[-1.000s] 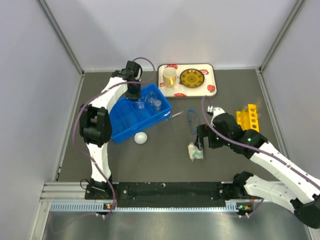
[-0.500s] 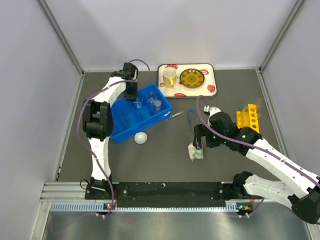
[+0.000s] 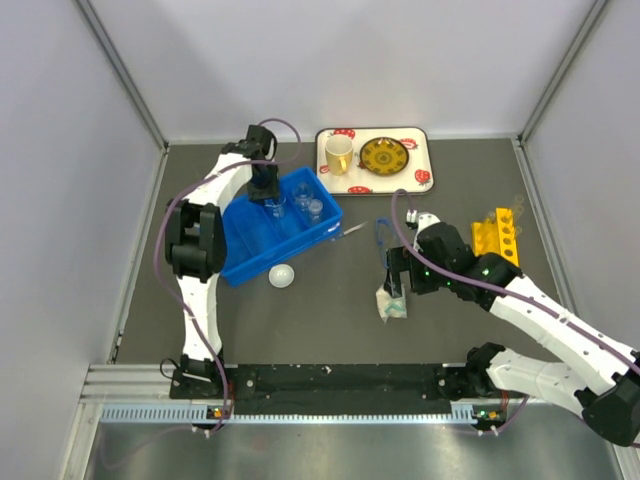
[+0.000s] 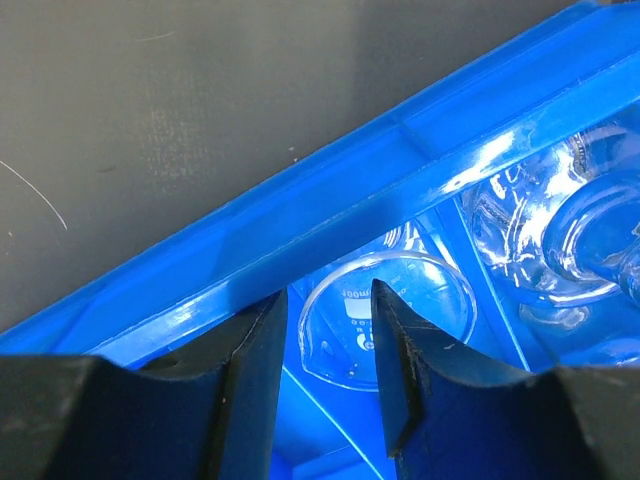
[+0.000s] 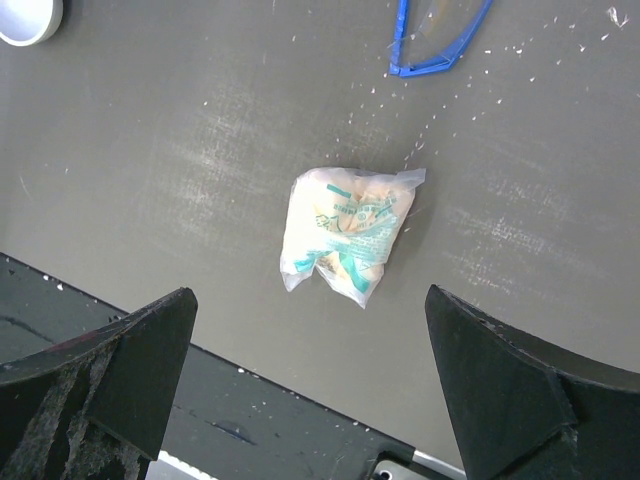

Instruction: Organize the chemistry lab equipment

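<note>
My left gripper (image 3: 266,192) reaches down into the blue bin (image 3: 250,240). In the left wrist view its jaws (image 4: 328,320) stand apart, with the rim of a small clear beaker (image 4: 420,300) just between and beyond them. More beakers (image 4: 560,230) sit in the compartment to the right. My right gripper (image 3: 397,283) hangs wide open over the white-and-teal packet (image 5: 348,232), holding nothing. Blue-rimmed goggles (image 3: 384,238) lie just beyond the packet. The white dome (image 3: 282,275) rests in front of the bin, and a thin tube (image 3: 352,230) lies beside it.
A white tray (image 3: 425,150) at the back carries the yellow mug (image 3: 339,153) and the patterned plate (image 3: 384,156). A yellow rack (image 3: 496,236) stands at the right, close behind my right arm. Grey walls close in the table on three sides.
The left jaws were shut and now stand apart over the beaker in the bin. The right arm has shifted slightly left over the packet.
</note>
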`<state>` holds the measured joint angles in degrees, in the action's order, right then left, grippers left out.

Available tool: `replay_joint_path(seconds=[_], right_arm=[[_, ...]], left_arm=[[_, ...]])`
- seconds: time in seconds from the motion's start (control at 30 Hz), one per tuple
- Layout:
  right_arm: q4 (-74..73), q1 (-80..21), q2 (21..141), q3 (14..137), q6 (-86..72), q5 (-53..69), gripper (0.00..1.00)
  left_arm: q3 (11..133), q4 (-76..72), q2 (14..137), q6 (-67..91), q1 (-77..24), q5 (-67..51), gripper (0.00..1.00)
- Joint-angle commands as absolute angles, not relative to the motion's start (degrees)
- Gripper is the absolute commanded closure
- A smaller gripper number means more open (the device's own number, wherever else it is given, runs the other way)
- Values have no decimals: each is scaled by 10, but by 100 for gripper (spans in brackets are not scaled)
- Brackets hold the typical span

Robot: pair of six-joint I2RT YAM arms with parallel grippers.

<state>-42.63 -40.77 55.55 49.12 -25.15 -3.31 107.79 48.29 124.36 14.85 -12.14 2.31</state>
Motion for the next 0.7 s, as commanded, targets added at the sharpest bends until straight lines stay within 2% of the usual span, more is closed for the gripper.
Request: replay_joint_path(seconds=[0.0,0.3,0.53,0.67], right_arm=[[-407,-410,538,505,-251,-33,1],[-408,-410,551,530,-250,-59,1],[-407,-410,606,566,-253,-77,1],[-391,-410,627,577,-261,-66,1]], left_arm=[[1102,497,1185,146,-119,11,56],[1087,530,1096,147,-120,9,56],[1060,559,1006,137,-135,4,56],[1007,559,942,136,-146,4,56]])
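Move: The beaker I have just let go in the blue bin stands at my left hand's fingertips, its middle about 1 cm back, 2 cm right and 3 cm lower. From that hand the flask is some 10 cm right and 2 cm ahead, the small jar 14 cm right and 2 cm back. From my right hand the blue goggles lie about 21 cm ahead, 4 cm left and 14 cm below; the packet is 4 cm ahead, 2 cm left, equally low. I lift my left hand clear of the beaker and out of the blue bin, some 15 cm up, drawing back about 5 cm mostly late in the rise; the fingers stay half open and tip about 15 degrees towards pointing forward. My right hand, empty and wide open, first waits, then eases a couple of centimetres forward and slightly up, towards the goggles. ##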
